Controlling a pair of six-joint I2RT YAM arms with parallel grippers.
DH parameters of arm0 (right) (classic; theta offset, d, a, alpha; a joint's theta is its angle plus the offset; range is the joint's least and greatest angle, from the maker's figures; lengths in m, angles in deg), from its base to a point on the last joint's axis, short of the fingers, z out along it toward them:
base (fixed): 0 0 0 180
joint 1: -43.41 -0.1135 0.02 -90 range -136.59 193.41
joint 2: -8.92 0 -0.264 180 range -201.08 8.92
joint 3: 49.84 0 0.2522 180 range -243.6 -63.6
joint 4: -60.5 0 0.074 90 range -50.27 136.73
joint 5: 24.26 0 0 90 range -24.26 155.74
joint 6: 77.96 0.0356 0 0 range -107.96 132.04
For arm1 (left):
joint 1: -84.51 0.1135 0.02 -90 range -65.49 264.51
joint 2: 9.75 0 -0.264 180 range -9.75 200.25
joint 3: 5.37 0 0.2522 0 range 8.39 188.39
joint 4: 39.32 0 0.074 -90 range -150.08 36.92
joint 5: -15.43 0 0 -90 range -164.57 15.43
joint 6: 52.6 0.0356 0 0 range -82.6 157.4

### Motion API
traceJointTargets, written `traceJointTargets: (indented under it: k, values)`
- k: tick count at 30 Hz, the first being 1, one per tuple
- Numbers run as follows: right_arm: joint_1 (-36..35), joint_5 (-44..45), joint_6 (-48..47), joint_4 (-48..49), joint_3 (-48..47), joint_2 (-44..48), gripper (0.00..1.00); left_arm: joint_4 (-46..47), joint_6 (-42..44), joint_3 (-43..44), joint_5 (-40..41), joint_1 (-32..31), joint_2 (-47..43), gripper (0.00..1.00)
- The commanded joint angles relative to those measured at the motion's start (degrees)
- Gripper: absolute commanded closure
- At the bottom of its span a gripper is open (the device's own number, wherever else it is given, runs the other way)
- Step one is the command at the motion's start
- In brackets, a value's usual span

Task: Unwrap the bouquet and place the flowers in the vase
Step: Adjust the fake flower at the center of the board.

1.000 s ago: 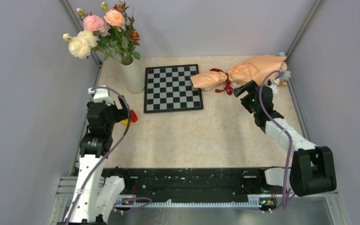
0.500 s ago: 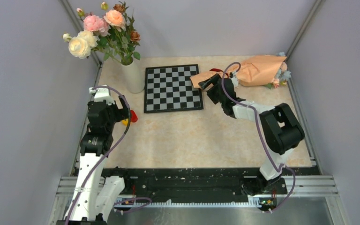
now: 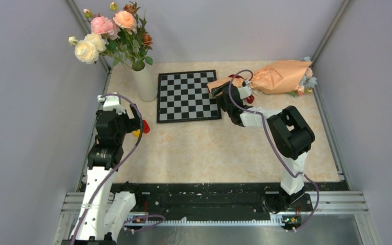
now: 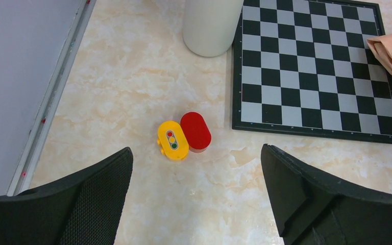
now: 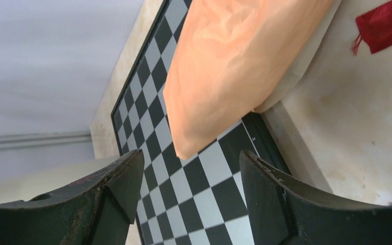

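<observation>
The bouquet (image 3: 278, 75), a peach-orange paper cone tied with a dark red ribbon (image 3: 249, 97), lies at the back right. Its narrow end rests on the chessboard (image 3: 188, 95), and small flowers (image 3: 304, 87) poke out of the wide end by the right wall. My right gripper (image 5: 191, 163) is partly open and closing at the paper's narrow end. The white vase (image 3: 144, 81) stands at the back left with large roses in it. My left gripper (image 4: 196, 194) hangs open over bare table, with the vase base (image 4: 212, 25) ahead of it.
A yellow traffic-light block (image 4: 172, 140) and a red block (image 4: 195, 131) lie side by side between my left gripper and the chessboard (image 4: 316, 66). Grey walls close in the table on the left, back and right.
My right arm has swung left from the bouquet's wide part to its narrow end over the chessboard, and its jaws have narrowed a little. The left arm has not moved.
</observation>
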Motion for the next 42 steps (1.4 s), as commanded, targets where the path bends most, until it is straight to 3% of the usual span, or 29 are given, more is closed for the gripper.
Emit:
traceJointTargets:
  k: [1,6,14,21,23,28,29,35,42]
  values:
    - [-0.6,6.4,0.9,2.3,-4.4,-2.3,0.32,2.5,0.1,-0.3,-1.0,0.1,-0.4,0.01]
    - [-0.9,8.4,2.0,1.6,-6.1,-4.4,0.42,2.6,0.2,-0.4,-0.8,-0.2,-0.7,0.01]
    - [-1.3,9.6,2.8,2.3,-8.4,-7.7,0.44,2.4,0.2,-0.3,-0.1,-1.2,-1.1,0.01]
    - [-1.3,11.2,1.6,2.3,-9.3,-8.9,0.54,2.3,0.3,-0.3,0.4,-1.6,-1.1,0.01]
    - [-1.3,12.0,1.0,2.5,-9.1,-8.6,0.62,2.3,0.3,-0.3,0.5,-1.6,-1.0,0.01]
    - [-1.3,12.1,-1.0,3.9,-7.2,-6.5,0.97,2.3,0.3,-0.3,0.7,-1.6,-1.1,0.01]
    - [-1.3,12.1,-1.5,4.1,-6.6,-5.8,1.0,2.3,0.4,-0.4,0.8,-1.6,-1.1,0.01]
    - [-1.3,7.4,-3.8,7.5,1.4,1.3,1.0,2.1,0.3,-0.2,1.2,-1.6,-1.5,0.01]
    - [-1.3,3.0,-9.6,4.9,14.7,15.2,1.0,2.0,0.2,-0.1,1.0,-1.6,-1.8,0.01]
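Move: The bouquet's loose paper end lies about 4 cm ahead of the right hand, 1 cm to its right and some 3 cm below. The checkerboard's middle is about 12 cm to that hand's left, 1 cm nearer the base and 5 cm below; the red ribbon knot sits some 15 cm to its right and 4 cm ahead. From the left hand the paper end is roughly 20 cm ahead, 35 cm right and 20 cm down. Right hand eases about 3 cm forward and down, pinches the paper end, then drags it some 6 cm back and rightward. ##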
